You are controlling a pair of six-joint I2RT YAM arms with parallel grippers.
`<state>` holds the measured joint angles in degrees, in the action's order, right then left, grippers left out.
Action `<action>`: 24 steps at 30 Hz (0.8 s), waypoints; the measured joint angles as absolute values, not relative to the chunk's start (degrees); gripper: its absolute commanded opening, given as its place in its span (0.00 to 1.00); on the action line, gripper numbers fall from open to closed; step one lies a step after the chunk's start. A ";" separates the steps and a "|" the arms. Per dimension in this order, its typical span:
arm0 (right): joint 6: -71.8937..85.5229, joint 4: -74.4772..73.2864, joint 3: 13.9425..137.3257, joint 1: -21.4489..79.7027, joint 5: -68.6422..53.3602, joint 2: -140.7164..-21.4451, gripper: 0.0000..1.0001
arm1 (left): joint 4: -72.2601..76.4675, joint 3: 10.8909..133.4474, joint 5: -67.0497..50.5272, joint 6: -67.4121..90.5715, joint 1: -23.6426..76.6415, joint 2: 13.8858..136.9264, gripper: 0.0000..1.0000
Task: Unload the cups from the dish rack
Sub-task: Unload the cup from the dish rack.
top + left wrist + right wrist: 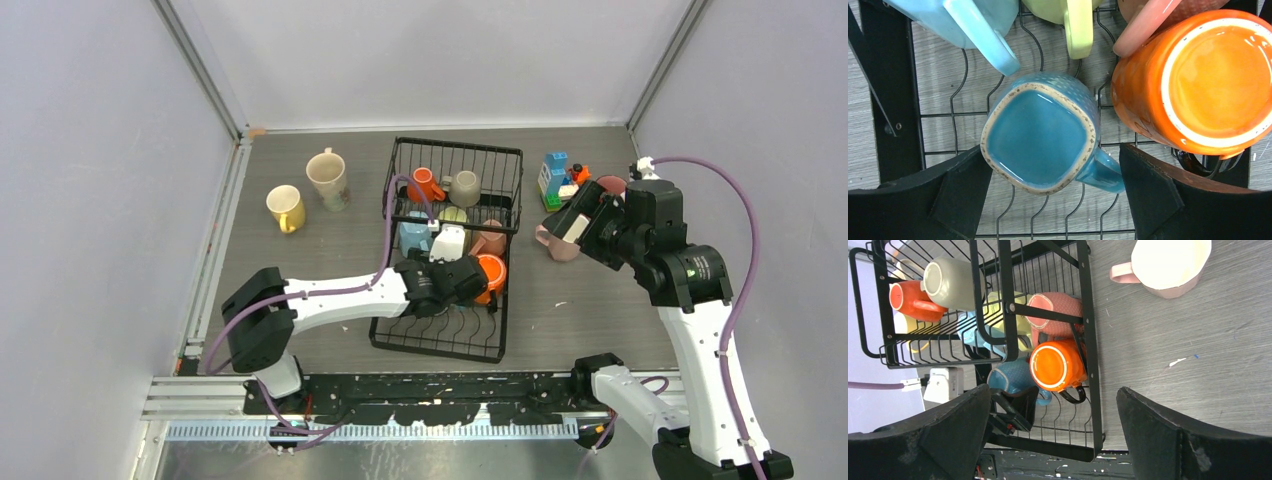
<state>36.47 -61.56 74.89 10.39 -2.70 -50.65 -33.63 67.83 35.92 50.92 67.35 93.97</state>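
In the left wrist view a teal-blue cup (1040, 137) lies in the black wire dish rack (955, 115), base toward the camera. My left gripper (1053, 155) is open and straddles it, one finger by the base and the other by the handle. An orange cup (1198, 80) lies right beside it, with light blue (973, 25), pale green (1075, 20) and pink (1148, 20) cups beyond. From above, my left gripper (450, 280) sits low over the dish rack (440, 340). My right gripper (572, 220) is open and empty above a pink cup (558, 245) on the table.
A yellow cup (287, 208) and a cream cup (328, 178) stand on the table left of the rack. The tall basket end holds an orange cup (426, 185) and a grey cup (464, 187). A colourful toy-block figure (560, 180) stands at the back right.
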 measured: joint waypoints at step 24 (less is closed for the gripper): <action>36.25 -60.01 72.90 10.41 -3.09 -50.61 1.00 | -32.64 65.34 35.14 48.88 66.72 92.18 0.67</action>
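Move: The blue mug stands upside down between my open left fingers, its middle about 1 cm to the left of my left hand, 2 cm ahead and 2 cm below. The orange mug is some 7 cm to my left hand's right and 3 cm ahead; the light blue mug is about 10 cm ahead and 7 cm left, the green mug 11 cm ahead and 1 cm right. From my right hand, the blue mug lies roughly 19 cm left, about level in reach and 20 cm lower. I close my left fingers from nearly wide open to about two thirds, until they stop on the sides of the blue mug near its upturned base. Keeping that pinch, I then ease my left hand about 1 cm to the left, away from the orange mug, at the same height and without turning the wrist. ##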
